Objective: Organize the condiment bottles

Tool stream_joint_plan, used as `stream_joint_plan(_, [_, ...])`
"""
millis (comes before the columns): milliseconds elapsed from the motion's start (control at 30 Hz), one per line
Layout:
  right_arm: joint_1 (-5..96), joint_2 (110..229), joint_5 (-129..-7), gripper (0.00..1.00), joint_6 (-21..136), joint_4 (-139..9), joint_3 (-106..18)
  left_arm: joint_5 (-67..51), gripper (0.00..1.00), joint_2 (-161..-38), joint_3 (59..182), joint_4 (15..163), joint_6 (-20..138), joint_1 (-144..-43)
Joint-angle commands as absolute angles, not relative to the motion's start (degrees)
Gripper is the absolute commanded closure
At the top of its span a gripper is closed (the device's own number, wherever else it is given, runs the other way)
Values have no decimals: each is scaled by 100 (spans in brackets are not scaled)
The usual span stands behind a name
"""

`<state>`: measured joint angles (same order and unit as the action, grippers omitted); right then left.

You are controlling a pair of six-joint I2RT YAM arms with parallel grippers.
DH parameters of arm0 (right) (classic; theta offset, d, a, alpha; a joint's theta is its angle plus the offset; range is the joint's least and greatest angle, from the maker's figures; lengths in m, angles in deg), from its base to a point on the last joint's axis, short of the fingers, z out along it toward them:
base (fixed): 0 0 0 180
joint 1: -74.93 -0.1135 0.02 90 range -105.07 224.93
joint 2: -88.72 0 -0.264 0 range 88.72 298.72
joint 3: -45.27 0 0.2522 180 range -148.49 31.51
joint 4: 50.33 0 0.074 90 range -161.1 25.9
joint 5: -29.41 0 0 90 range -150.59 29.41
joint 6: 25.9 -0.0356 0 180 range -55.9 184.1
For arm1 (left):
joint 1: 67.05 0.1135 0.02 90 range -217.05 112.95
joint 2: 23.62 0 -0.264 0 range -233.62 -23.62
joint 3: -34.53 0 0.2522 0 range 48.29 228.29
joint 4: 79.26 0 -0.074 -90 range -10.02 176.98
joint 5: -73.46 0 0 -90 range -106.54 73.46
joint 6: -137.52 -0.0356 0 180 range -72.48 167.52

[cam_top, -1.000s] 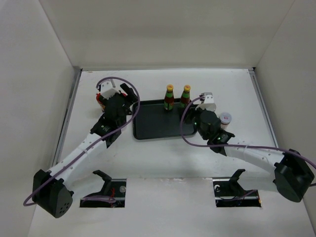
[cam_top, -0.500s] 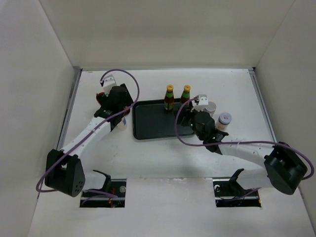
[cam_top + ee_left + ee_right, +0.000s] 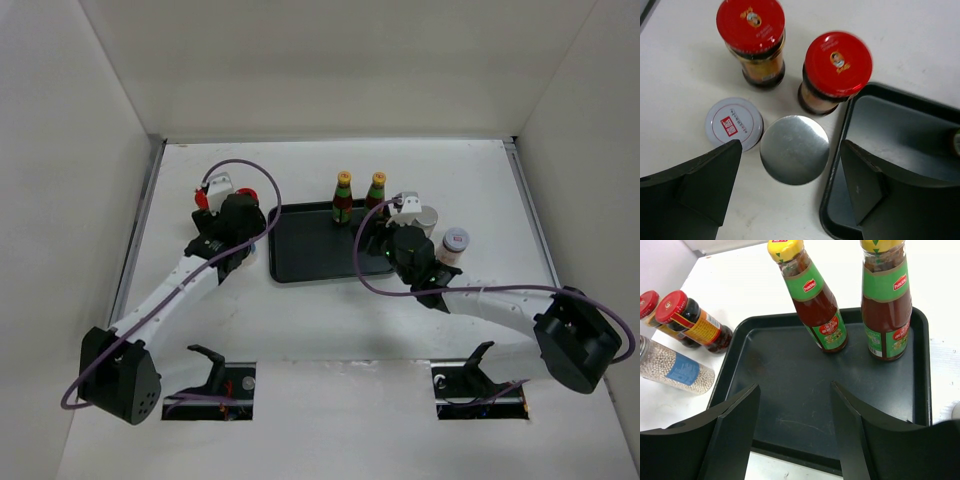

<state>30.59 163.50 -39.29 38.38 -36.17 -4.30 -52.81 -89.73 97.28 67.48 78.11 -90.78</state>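
In the left wrist view two red-lidded amber jars (image 3: 750, 22) (image 3: 838, 63) stand upright, with a white-lidded jar (image 3: 734, 124) and a grey-topped jar (image 3: 794, 149) just in front of them. My left gripper (image 3: 790, 192) is open and empty above the grey-topped jar, left of the black tray (image 3: 900, 125). Two slim green yellow-capped bottles (image 3: 816, 300) (image 3: 887, 300) stand at the far edge of the tray (image 3: 790, 385). My right gripper (image 3: 795, 432) is open and empty over the tray's near part. A second grey-topped jar (image 3: 428, 218) and white-lidded jar (image 3: 455, 240) stand right of the tray.
The tray (image 3: 310, 250) lies mid-table between my left gripper (image 3: 238, 215) and right gripper (image 3: 378, 238). White walls enclose the table at left, back and right. The right wrist view shows a bead-filled jar with a blue label (image 3: 675, 370) left of the tray.
My left gripper has shifted nearer, uncovering a red lid. My right gripper moved slightly down over the tray a second ago and has since held still.
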Motion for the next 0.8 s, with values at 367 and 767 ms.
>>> stream_joint_plan(367, [3015,16377,-3932,35,3826,-3228,-435,-5363,48,-9166,9584,7221,7811,-9162])
stream_joint_plan(767, [3076,16281,-3932,35,3764,-3079,-303,-6216,60,-8110,10541,7168,7029,-10285])
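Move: The left hand's open fingers already straddle the silver-capped jar, its middle about 5 cm below the hand and 1 cm ahead. From that jar, one red-capped jar stands some 8 cm farther out and 3 cm right, the other 8 cm out and 6 cm left. A white-capped jar sits 6 cm to its left, about level. The tray's middle is roughly 22 cm right of the hand and 5 cm ahead. From the right hand, the silver-capped jar is about 33 cm left, level with it, 5 cm lower. The left fingers close on the silver-capped jar just under its cap, after the hand settles some 1.5 cm lower around it. Keeping that pinch, the left hand then lifts about 7 cm from its lowest point, easing 3 cm to the right and 2 cm back, the wrist turning a little clockwise and tipping up. ##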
